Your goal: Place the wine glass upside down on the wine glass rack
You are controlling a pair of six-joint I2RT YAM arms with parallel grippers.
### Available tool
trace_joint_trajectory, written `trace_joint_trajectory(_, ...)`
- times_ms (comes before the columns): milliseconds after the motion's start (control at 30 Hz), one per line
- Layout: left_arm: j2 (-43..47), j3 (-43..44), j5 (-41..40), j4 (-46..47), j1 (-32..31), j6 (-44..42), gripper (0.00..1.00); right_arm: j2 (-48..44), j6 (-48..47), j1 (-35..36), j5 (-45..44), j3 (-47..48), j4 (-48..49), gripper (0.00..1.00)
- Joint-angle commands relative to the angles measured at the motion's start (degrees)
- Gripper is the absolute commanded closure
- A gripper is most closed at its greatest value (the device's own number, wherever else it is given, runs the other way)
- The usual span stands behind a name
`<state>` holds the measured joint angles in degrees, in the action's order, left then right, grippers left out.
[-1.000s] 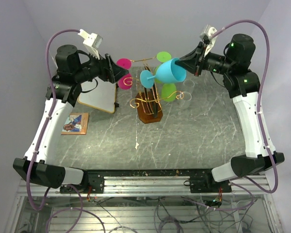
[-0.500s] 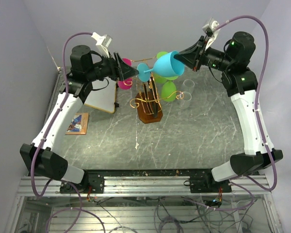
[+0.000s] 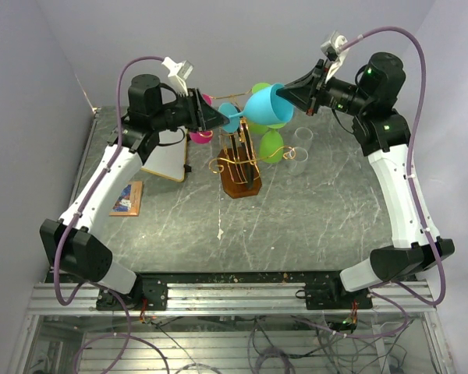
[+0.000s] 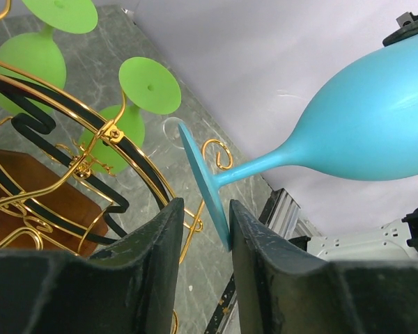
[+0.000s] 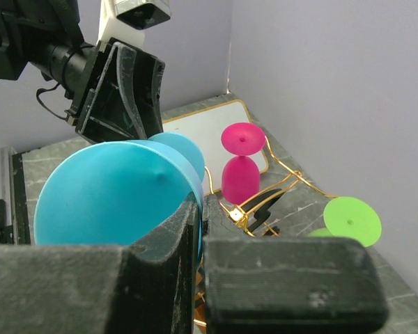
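The wine glass is blue and hangs on its side in the air above the wine glass rack, foot pointing left. My right gripper is shut on its rim, one finger inside the bowl and one outside. My left gripper stands open around the foot. The disc's edge touches the right finger, and a gap shows to the left finger. Gold wire arms of the rack lie below.
Green glasses and a pink glass hang upside down on the rack, whose brown base stands mid-table. A whiteboard and a small picture card lie left. Clear glasses stand right of the rack.
My left arm has swung right to the blue glass's foot and its jaws have narrowed around the disc. The right gripper has carried the glass slightly left, keeping hold of the rim.
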<state>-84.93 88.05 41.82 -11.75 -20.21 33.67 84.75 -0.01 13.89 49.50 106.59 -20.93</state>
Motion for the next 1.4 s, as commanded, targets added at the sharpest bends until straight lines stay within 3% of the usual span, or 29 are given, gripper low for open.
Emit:
trace_joint_trajectory(0,-0.18,1.27,0.67,2.24,-0.69,0.95,0.59,-0.46,-1.31,0.91,-1.38,-0.78,0.66,1.0)
trace_joint_trajectory(100,-0.33,1.21,1.03,2.58,-0.79,0.96,0.69,-0.49,-2.37,1.74,-1.63,-1.41,0.38,1.0)
trace_joint_trajectory(233,-0.03,0.98,1.38,2.94,-0.8,-0.21,0.92,-0.44,-4.06,2.28,-2.62,-2.18,-0.22,1.0)
trace_joint_trajectory(400,1.1,1.25,-0.51,0.69,-0.71,-3.43,0.93,-0.38,-5.92,2.35,-3.35,-2.25,-1.1,0.99)
trace_joint_trajectory(800,4.11,0.1,-1.3,0.04,6.84,-4.32,0.93,-1.96,-13.27,2.19,-6.98,-2.05,-6.93,0.51)
trace_joint_trajectory(1000,6.63,0.15,-2.39,-1.24,13.26,-6.64,0.93,-3.85,-16.35,1.71,-9.13,-2.29,-9.25,0.4)
trace_joint_trajectory(1167,8.87,-1.41,0.95,0.81,20.1,-3.74,0.93,-5.34,-18.09,1.16,-10.71,-4.4,-10.25,0.34)
trace_joint_trajectory(1233,8.9,-0.11,0.58,-1.82,21.97,-7.16,0.93,-5.8,-18.05,0.89,-11.07,-4.96,-10.45,0.32)
trace_joint_trajectory(1367,9.01,5.98,-9.23,-12.21,22.14,-21.27,0.93,-6.5,-16.82,0.2,-11.37,-5.74,-10.32,0.3)
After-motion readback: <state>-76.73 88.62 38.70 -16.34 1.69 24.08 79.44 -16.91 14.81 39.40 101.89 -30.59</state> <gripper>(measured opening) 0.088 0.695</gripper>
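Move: The blue wine glass lies on its side between the hands: its middle is about 7 cm right, 3 ahead and 4 above the left hand, and 5 cm left, 2 back and 5 below the right hand. From the left hand, the rack is roughly 5 cm ahead, 3 right and 18 below; the pink glass 8 ahead, 6 left and 12 below; the front green glass 5 ahead, 11 right and 12 below. The blue glass changes hands: its foot, already between the left fingers, gets pinched as they close, then the right fingers open off the rim while that hand sinks about 3 cm, then draws some 3 cm right. The left hand, after easing forward, swings the glass left about 15 cm, also a little forward and up, turning counter-clockwise over 20 degrees. ##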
